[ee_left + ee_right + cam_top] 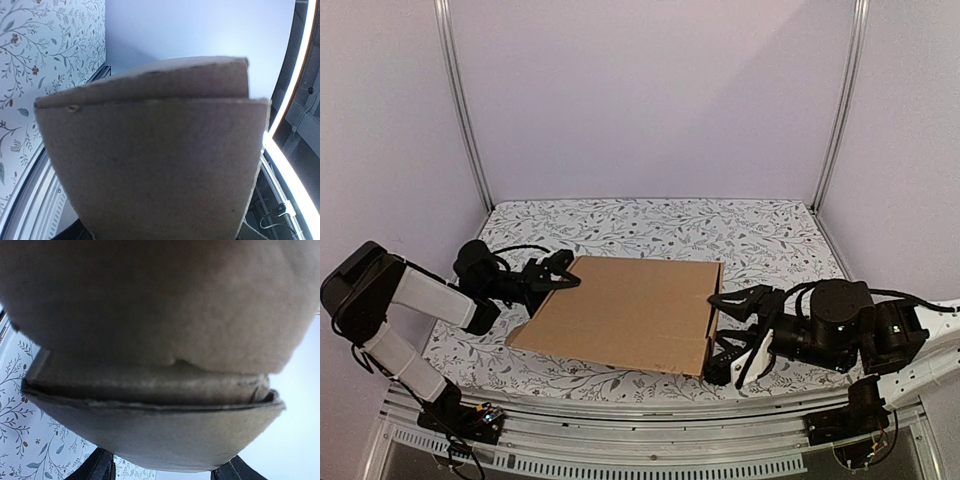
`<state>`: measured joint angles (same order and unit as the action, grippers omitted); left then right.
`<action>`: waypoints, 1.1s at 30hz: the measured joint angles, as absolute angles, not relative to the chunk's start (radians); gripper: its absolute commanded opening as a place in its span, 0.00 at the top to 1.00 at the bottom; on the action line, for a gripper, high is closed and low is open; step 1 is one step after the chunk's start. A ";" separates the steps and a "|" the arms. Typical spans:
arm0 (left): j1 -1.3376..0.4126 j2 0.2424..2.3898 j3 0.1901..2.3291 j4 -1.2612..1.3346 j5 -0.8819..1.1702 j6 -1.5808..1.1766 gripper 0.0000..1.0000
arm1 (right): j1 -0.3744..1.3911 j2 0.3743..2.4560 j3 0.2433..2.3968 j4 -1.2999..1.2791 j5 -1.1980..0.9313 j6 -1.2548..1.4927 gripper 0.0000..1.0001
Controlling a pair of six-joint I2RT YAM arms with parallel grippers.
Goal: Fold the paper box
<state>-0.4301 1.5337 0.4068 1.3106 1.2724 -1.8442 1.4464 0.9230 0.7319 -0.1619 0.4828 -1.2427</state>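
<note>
The paper box (pixel 630 310) is a brown cardboard shape held in the air above the middle of the table, its lid tilted slightly. My left gripper (pixel 565 272) is at the box's far left corner, its fingers apart. In the left wrist view the box (pixel 150 165) fills much of the frame and hides the fingers. My right gripper (pixel 718 338) faces the box's right side wall, jaws spread wide along it. In the right wrist view the box (pixel 150 305) shows its layered edge, and the dark fingertips (pixel 100 467) stand apart below it.
A floral-patterned cloth (pixel 760 235) covers the table. Pale walls and metal frame posts (pixel 465 110) enclose the back and sides. A metal rail (pixel 640 445) runs along the near edge by the arm bases.
</note>
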 measured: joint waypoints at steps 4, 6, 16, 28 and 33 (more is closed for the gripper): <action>-0.434 1.534 0.407 1.305 1.256 -1.848 0.33 | 1.446 0.906 0.720 -0.166 0.485 -1.185 0.60; -0.438 1.534 0.407 1.304 1.248 -1.848 0.31 | 1.446 0.898 0.713 -0.168 0.485 -1.162 0.61; -0.435 1.534 0.407 1.322 1.216 -1.805 0.01 | 1.446 0.888 0.711 -0.195 0.493 -1.079 0.61; -0.417 1.532 0.401 1.325 1.134 -1.756 0.01 | 1.446 0.839 0.711 -0.260 0.514 -1.000 0.61; -0.409 1.452 0.369 1.265 1.086 -1.635 0.00 | 1.446 0.833 0.711 -0.294 0.531 -0.924 0.60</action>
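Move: The folded paper box hangs above the table between my two hands, its left end between my left fingers and its right end gripped by my right. From my left hand its middle lies some 14 cm to the right and about 8 cm back. From my right hand it is about 20 cm to the left and 5 cm ahead. It is roughly level with both, and nothing else stands near. I open my left fingers from the box's left end to full width, then ease that hand about 2.5 cm forward, swinging it some 10 degrees counter-clockwise, with a small lift last. Meanwhile my right hand keeps its grip and draws the box about 3 cm to the right, tipping forward-down some 13 degrees and turning slightly clockwise. ##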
